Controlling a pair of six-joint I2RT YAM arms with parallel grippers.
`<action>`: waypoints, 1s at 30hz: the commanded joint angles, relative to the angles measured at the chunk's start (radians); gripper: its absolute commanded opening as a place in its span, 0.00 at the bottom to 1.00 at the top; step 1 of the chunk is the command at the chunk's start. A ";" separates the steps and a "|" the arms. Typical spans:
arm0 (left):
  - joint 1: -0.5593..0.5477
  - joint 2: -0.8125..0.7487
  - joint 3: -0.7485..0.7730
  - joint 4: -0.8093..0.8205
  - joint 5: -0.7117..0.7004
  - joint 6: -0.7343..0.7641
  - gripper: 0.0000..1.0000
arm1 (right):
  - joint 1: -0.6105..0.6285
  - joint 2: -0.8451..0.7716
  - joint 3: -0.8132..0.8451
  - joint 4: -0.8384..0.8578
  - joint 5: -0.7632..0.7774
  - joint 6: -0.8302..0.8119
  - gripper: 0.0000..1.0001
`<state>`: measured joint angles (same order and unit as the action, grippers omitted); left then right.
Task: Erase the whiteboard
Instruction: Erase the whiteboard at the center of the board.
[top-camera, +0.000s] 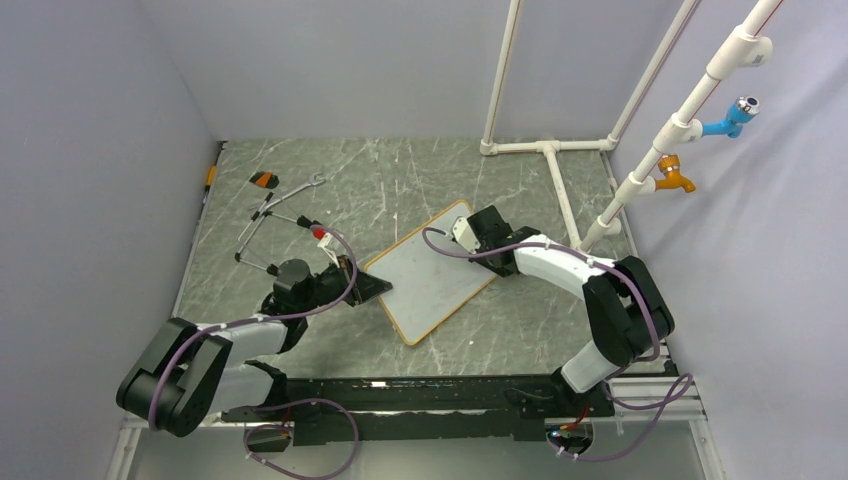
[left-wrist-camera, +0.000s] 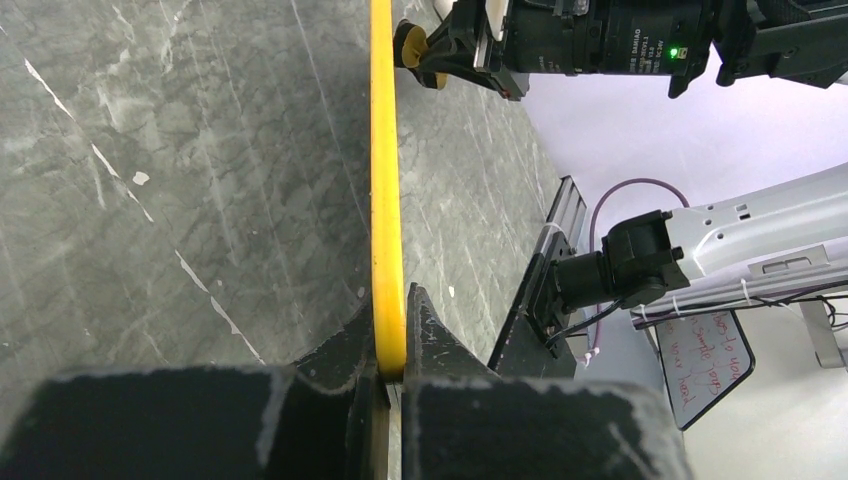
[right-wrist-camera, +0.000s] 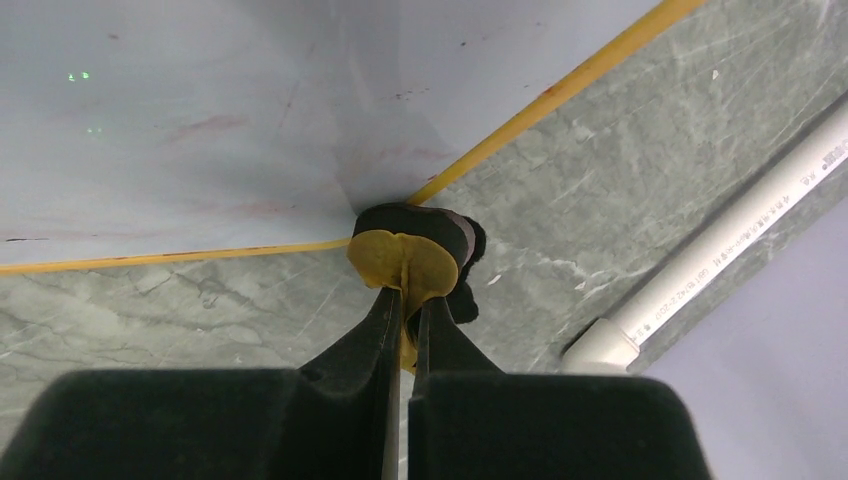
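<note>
The whiteboard (top-camera: 435, 275) lies tilted on the marble table, a white board with a thin tan-orange frame. My left gripper (top-camera: 380, 288) is shut on the frame at its left side. The left wrist view shows that yellow edge (left-wrist-camera: 385, 200) clamped between the jaws of the left gripper (left-wrist-camera: 397, 345). My right gripper (top-camera: 462, 232) is at the board's far corner, shut on a small orange eraser with a black felt pad (right-wrist-camera: 410, 255). In the right wrist view the right gripper (right-wrist-camera: 408, 315) presses the pad at the corner of the board (right-wrist-camera: 180, 120), which bears faint red smears.
A wrench (top-camera: 300, 188), an orange-black piece (top-camera: 263, 180) and thin rods (top-camera: 262, 218) lie at the back left. A white pipe frame (top-camera: 550, 150) stands at the back right, close to my right gripper (right-wrist-camera: 720, 250). Blue (top-camera: 735, 115) and orange (top-camera: 675, 175) taps hang right.
</note>
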<state>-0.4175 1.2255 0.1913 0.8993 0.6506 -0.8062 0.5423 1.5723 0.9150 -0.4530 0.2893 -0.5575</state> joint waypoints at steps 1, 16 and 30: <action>-0.017 -0.008 0.033 0.081 0.091 0.005 0.00 | 0.020 0.003 0.010 -0.011 0.000 0.005 0.00; -0.017 0.025 0.031 0.128 0.120 -0.010 0.00 | 0.057 0.044 0.217 0.108 0.004 0.030 0.00; -0.017 0.028 0.024 0.179 0.080 -0.053 0.00 | 0.207 -0.025 0.155 0.035 -0.656 0.069 0.00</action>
<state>-0.4156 1.2507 0.1921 0.9222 0.6426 -0.8417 0.6662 1.5360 1.0775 -0.4580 -0.0418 -0.5396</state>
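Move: The whiteboard slants upward ahead and left, its middle about 14 cm left of the right hand, level fore and aft and some 5 cm higher; the eraser is already pinched in that hand at the board's low right-hand corner. The board's top corner is about 13 cm ahead, 9 cm left and 11 cm up, and the low white pipe about 14 cm ahead and 12 cm right. From the left hand, already gripping the board's edge, the middle lies some 12 cm right, 3 cm ahead and 3 cm lower. The whiteboard's face is wiped by the eraser, which the right hand first takes forward, up and left, climbing the slope 4 to 5 cm on each count. It then swings left and back across the face towards the middle, speeding up, to end about 12 cm left of its start and 5 cm higher, the wrist rolling its left side up and turning counter-clockwise by some 25 degrees overall. The left hand keeps the board's edge pinched and holds it still. ##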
